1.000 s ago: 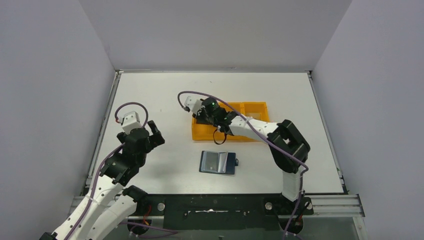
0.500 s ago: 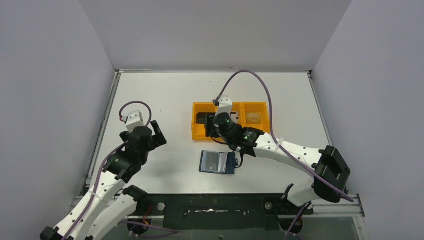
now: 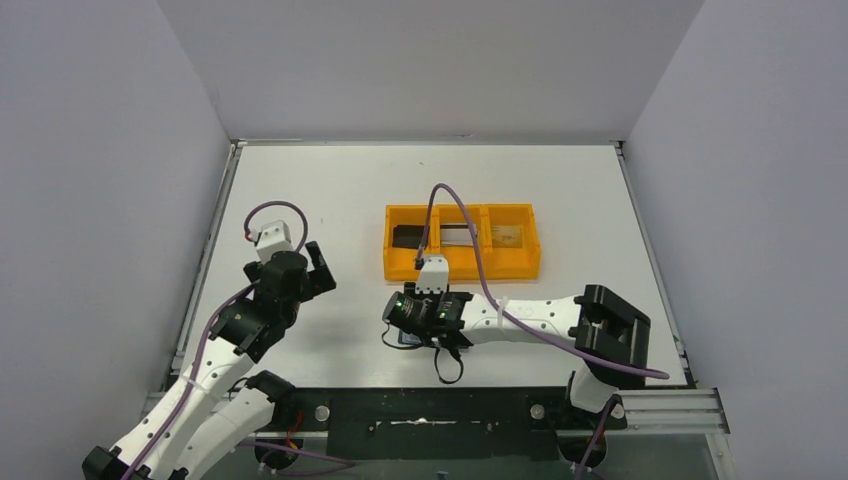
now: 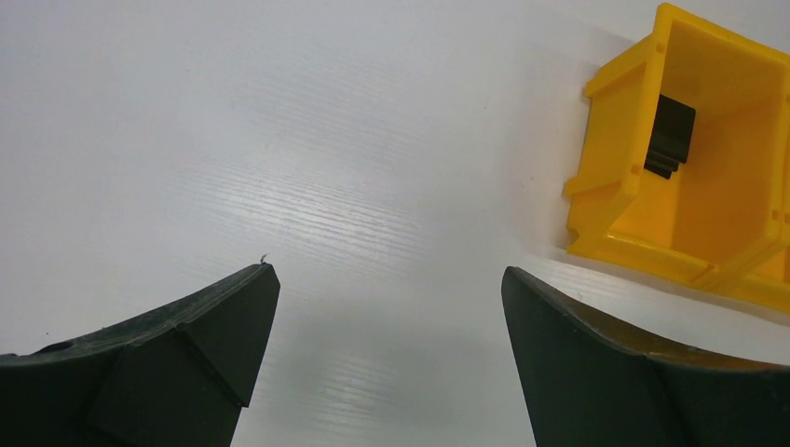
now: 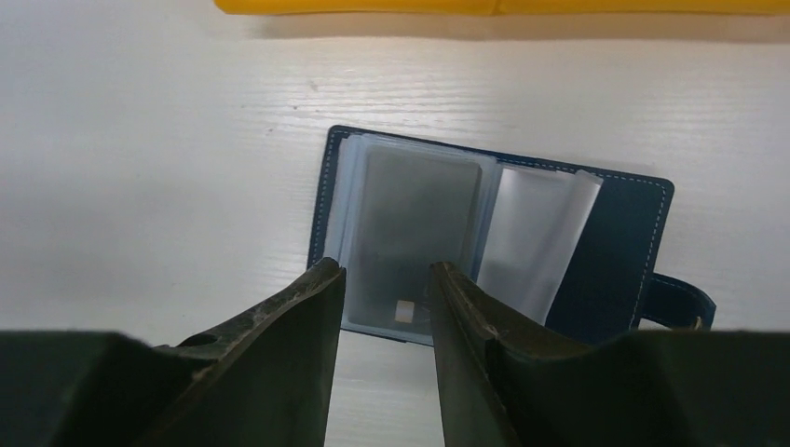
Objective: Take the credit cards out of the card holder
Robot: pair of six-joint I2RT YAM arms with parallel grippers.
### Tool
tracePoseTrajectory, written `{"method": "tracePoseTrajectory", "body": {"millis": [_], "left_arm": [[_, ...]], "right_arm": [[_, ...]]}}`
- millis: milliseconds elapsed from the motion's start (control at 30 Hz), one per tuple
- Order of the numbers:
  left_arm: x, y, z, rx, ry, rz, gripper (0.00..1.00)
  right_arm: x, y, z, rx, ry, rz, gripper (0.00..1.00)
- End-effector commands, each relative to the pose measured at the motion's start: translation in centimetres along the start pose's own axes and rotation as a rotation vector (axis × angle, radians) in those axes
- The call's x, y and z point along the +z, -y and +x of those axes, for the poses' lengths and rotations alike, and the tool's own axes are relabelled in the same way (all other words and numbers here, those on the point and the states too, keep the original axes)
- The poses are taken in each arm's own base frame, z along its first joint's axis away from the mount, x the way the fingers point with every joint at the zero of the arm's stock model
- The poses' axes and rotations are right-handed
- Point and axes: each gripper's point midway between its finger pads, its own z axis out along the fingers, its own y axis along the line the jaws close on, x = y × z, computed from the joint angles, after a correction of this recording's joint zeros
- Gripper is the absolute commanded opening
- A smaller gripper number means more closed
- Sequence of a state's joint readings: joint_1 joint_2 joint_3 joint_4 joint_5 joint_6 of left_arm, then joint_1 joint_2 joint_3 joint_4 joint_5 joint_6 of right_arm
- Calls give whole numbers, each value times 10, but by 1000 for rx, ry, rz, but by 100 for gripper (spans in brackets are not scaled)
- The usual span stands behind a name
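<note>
The card holder point(image 5: 615, 242) lies open on the table, navy with clear sleeves. A grey credit card point(image 5: 415, 223) sits inside its left sleeve. My right gripper point(image 5: 384, 268) hovers over the holder's near left edge, jaws partly open with nothing between them. In the top view the right gripper point(image 3: 420, 335) covers almost all of the holder. Three more cards lie in the orange tray: black point(image 3: 405, 237), silver point(image 3: 460, 237), gold-tan point(image 3: 508, 236). My left gripper point(image 3: 315, 265) stands wide open over bare table point(image 4: 387, 275), left of the tray.
The orange three-compartment tray point(image 3: 400, 270) stands just beyond the holder; its left end point(image 4: 606, 186) shows in the left wrist view with the black card point(image 4: 671, 135). The right arm's purple cable point(image 3: 470, 250) loops over the tray. Walls enclose the table.
My right gripper has come away from the tray's left compartment and down to the holder's near edge. Its jaws have widened a little. The left arm has barely shifted.
</note>
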State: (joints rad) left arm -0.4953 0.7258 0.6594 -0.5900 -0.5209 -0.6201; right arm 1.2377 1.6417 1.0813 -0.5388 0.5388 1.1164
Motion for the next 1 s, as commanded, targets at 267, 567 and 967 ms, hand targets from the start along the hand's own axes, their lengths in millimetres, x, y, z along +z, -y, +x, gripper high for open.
{"method": "tracePoseTrajectory", "body": {"millis": [267, 567, 967], "left_arm": [[-2, 11, -16, -20, 34, 37, 92], [0, 12, -13, -12, 23, 41, 92], [1, 13, -12, -7, 17, 43, 92]], "right_arm": [[15, -2, 9, 33, -24, 62, 39], [36, 7, 31, 16, -90, 104, 33], [37, 11, 33, 2, -92, 124, 9]]}}
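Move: The clear sleeve on the left half of the open card holder lies some 6 cm below the right hand, its middle about 2 cm ahead and 1 cm to the right. The curled white sleeve is about 7 cm right and 3 cm ahead at the same depth, and the orange box's middle about 22 cm ahead, 10 cm right and 4 cm lower. From the left hand the clear sleeve lies roughly 27 cm right, 4 cm back and 15 cm down. With its fingers part open, the right hand sinks about 5 cm, almost straight down, onto the near part of the clear sleeve in the card holder, tipping its fingers slightly steeper, by under 10 degrees. Once down it holds that height and closes the fingers almost shut, the tips coming together at the sleeve and seeming to pinch its film, without lifting yet. ##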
